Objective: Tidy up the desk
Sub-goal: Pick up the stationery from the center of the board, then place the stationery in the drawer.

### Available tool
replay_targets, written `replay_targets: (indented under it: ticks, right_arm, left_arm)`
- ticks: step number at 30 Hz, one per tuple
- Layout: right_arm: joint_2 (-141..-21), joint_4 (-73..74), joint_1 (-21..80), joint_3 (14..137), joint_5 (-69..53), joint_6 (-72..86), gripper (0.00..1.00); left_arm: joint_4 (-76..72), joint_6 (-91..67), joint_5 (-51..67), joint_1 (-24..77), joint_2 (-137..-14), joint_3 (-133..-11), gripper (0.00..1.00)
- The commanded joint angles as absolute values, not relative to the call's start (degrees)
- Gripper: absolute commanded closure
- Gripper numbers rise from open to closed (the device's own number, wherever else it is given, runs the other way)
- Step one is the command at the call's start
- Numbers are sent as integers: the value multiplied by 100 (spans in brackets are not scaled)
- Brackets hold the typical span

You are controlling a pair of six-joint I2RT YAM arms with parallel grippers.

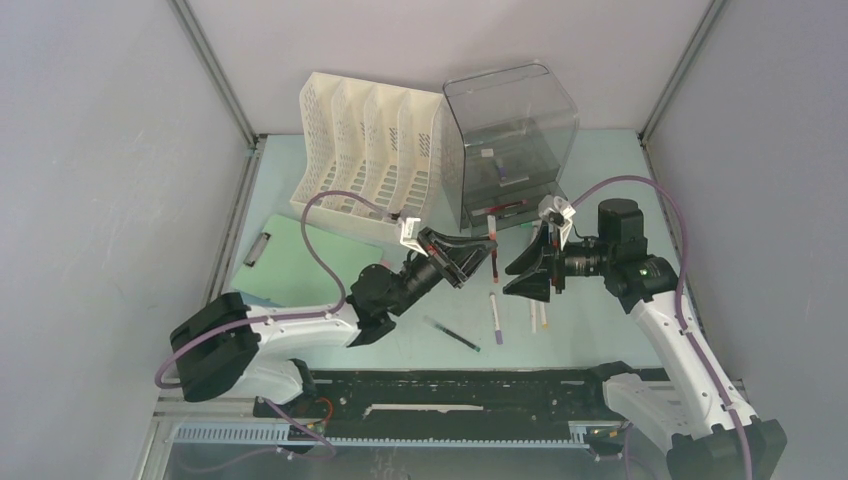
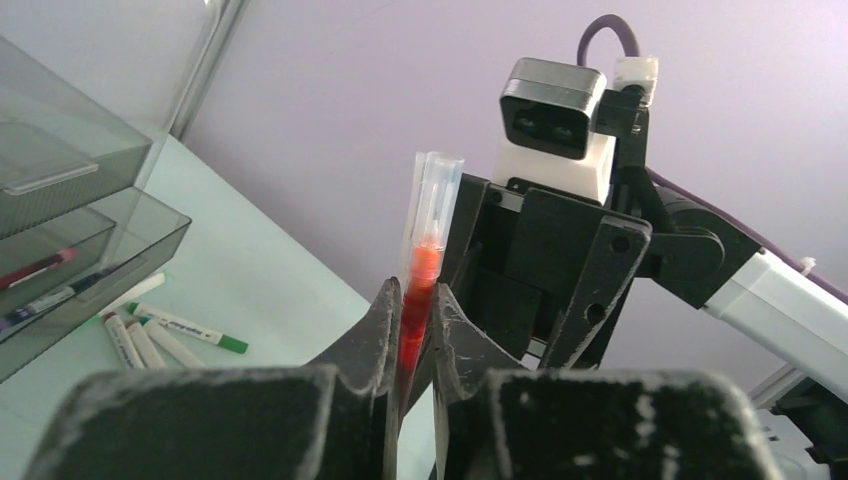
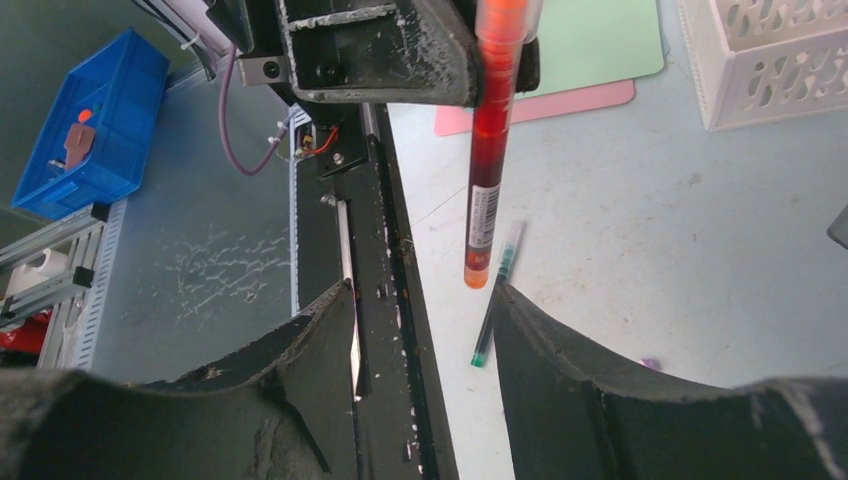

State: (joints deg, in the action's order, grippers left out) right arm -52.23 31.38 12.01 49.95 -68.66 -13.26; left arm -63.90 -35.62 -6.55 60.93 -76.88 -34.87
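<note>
Above the middle of the pale mint desk (image 1: 612, 172), my left gripper (image 1: 489, 259) is shut on a red pen (image 1: 493, 254). In the left wrist view the pen (image 2: 421, 285) stands up between the closed jaws, its clear cap on top. My right gripper (image 1: 507, 279) faces it from the right and is open. In the right wrist view the pen (image 3: 486, 160) hangs down from the left gripper (image 3: 380, 50). Its lower end sits just past my open right gripper (image 3: 421, 288), close to the right-hand fingertip (image 3: 503, 296), and nothing is clasped.
A dark green pen (image 1: 452, 333), a purple-capped marker (image 1: 496, 318) and white markers (image 1: 539, 315) lie on the desk below the grippers. A white file rack (image 1: 370, 150) and a grey drawer unit (image 1: 510, 140) stand at the back. A green clipboard (image 1: 290, 262) lies left.
</note>
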Motion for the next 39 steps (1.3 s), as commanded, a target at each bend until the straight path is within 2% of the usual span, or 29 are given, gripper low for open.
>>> replay_targets:
  ticks: [1, 15, 26, 33, 37, 39]
  right_arm:
    - [-5153, 2879, 1178, 4974, -6743, -1055, 39]
    - [-5142, 2770, 1152, 4975, -6500, -875, 43]
    - [-5177, 2752, 1143, 4973, -6375, -798, 52]
    - [-5204, 2727, 1134, 4975, -6263, -772, 72]
    - [-5212, 2737, 1134, 4975, -6242, -772, 94]
    - [-5206, 2760, 1133, 4975, -6216, -817, 97]
  left_arm:
    - [-6894, -3743, -382, 6056, -7830, -3749, 100]
    - [-7236, -4131, -45, 6058, -8278, -3976, 100]
    - [-7379, -4283, -44, 6056, -8476, -4051, 100]
    - [-7438, -4333, 88, 6056, -8525, -4069, 99]
    - [-7437, -4342, 98, 6056, -8521, -4055, 98]
    - [-7440, -4342, 77, 6056, -8512, -4021, 96]
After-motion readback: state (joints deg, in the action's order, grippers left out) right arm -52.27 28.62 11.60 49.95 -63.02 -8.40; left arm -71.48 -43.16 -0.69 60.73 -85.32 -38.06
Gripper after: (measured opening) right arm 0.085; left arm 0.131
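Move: The red marker stands roughly upright in the left fingers. The right gripper it is taken to lies about 4 cm back from the left hand, 3 cm to its right and 6 cm lower. From the right hand the red marker's middle is some 3 cm ahead, 3 cm left and 4 cm up. On the board some 20 cm below the right hand, the purple marker lies about 5 cm ahead and 1 cm right, the green marker 1 cm ahead and 8 cm left. Bring the left gripper about 3 cm to the right, keeping its grip on the red marker and turning slightly clockwise, so the marker's lower end comes between the right fingers. Ease the open right gripper about 2 cm forward to meet it, then shut its fingers, mostly late on, and pinch the marker near its bottom end, below the left fingers. ##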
